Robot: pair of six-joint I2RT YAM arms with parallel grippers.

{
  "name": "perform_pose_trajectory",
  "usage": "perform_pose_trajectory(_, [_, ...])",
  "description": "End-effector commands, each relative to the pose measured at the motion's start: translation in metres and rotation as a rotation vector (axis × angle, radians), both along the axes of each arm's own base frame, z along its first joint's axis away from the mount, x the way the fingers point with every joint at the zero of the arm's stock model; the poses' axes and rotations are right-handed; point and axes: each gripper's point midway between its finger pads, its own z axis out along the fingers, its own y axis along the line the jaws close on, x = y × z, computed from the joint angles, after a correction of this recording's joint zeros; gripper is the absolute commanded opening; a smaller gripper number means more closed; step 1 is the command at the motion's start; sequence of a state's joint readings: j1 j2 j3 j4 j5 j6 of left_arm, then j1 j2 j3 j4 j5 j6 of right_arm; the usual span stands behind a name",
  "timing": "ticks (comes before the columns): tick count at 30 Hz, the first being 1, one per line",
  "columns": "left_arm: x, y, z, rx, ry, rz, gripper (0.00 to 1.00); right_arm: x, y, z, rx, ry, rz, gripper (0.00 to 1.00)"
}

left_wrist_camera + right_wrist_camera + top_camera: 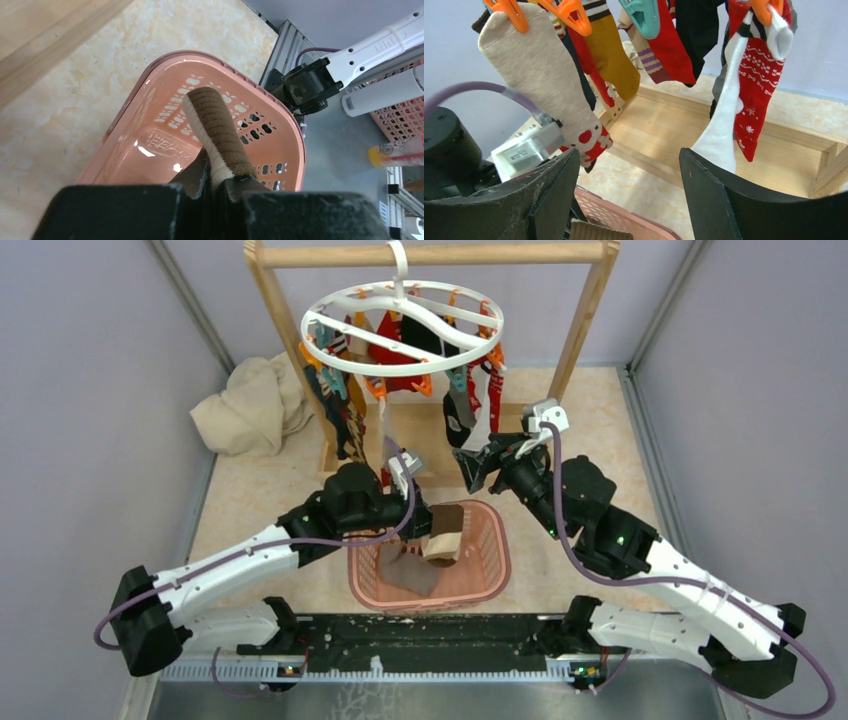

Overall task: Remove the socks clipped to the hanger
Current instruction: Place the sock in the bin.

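Note:
The white ring hanger (395, 371) hangs by its hook from the wooden rail, with several socks (340, 410) clipped round it in orange and teal clips. My left gripper (217, 175) is shut on a brown and cream ribbed sock (215, 125), held above the pink basket (165, 95). In the top view that left gripper (425, 518) sits over the basket's far rim. My right gripper (629, 165) stands open under the hanger. A beige sock (539, 75) hangs by its left finger, and white (719, 135) and red (756, 85) socks hang by its right. Nothing is between its fingers.
The pink basket (490, 560) sits between the arms with a grey sock (410, 570) inside. The wooden rail frame (440, 254) stands at the back on its wooden base. A beige cloth (250, 405) is heaped at the back left. Grey walls close in both sides.

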State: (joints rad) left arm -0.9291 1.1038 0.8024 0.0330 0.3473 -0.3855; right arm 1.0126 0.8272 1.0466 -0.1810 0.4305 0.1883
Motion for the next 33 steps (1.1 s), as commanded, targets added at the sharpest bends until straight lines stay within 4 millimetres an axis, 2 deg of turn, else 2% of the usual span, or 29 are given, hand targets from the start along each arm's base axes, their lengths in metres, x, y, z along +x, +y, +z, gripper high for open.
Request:
perform_pose_trajectory(1, [-0.004, -0.008, -0.001, -0.029, 0.008, -0.036, 0.12, -0.003, -0.009, 0.016, 0.058, -0.025, -0.019, 0.73])
perform_pose_trajectory(5, [-0.005, -0.005, -0.022, 0.022, 0.042, -0.025, 0.25, -0.003, -0.01, 0.014, 0.054, -0.024, -0.022, 0.74])
perform_pose_trajectory(7, [-0.007, -0.003, -0.031, 0.042, 0.057, -0.018, 0.37, -0.003, -0.01, 0.012, 0.053, -0.022, -0.024, 0.74])
perform_pose_trajectory(11, [-0.01, -0.004, -0.049, 0.085, 0.087, -0.029, 0.49, -0.003, -0.007, 0.009, 0.05, -0.019, -0.017, 0.74])
perform_pose_trajectory(15, [-0.014, -0.006, -0.06, 0.135, 0.094, -0.046, 0.55, -0.002, -0.005, 0.008, 0.046, -0.015, -0.012, 0.74])
perform_pose_trajectory(18, [-0.014, -0.008, -0.055, 0.134, 0.073, -0.043, 0.59, -0.002, -0.004, 0.007, 0.045, -0.015, -0.011, 0.74])
perform_pose_trajectory(19, [-0.014, -0.008, -0.051, 0.127, 0.061, -0.041, 0.74, -0.002, -0.004, 0.006, 0.042, -0.014, -0.012, 0.74])
perform_pose_trajectory(21, [-0.014, -0.006, -0.047, 0.137, 0.052, -0.03, 0.97, -0.001, -0.004, 0.006, 0.041, -0.014, -0.012, 0.74])
perform_pose_trajectory(27, [-0.011, -0.001, -0.025, 0.126, -0.004, 0.0, 0.99, 0.0, -0.003, 0.004, 0.038, -0.012, -0.015, 0.75])
perform_pose_trajectory(33, [-0.008, 0.012, -0.004, 0.135, -0.063, 0.031, 0.99, 0.002, 0.003, 0.0, 0.019, -0.005, -0.005, 0.77])
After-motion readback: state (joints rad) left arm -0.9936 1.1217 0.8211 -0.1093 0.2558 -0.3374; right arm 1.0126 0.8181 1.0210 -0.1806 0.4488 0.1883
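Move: Nearly straight below the left hand, some 17 cm down, is the middle of the bin, about 1 cm back and 1 cm to the right; the hand already holds the brown-and-cream sock. The grey sock in the bin lies roughly 4 cm back, 4 cm left and 20 cm below, while a cream sock hangs about 9 cm ahead, 8 cm left and 5 cm above. From the right hand, the bin's middle is around 10 cm left, 6 cm back and 32 cm below. Sinking about 6.5 cm towards the bin and edging some 1.5 cm back, the left hand opens its nearly shut fingers all the way and lets go of the brown-and-cream sock, tipping less than 15 degrees as it lowers. With the fingers wide open it turns upward and climbs about 3.5 cm, now empty. ##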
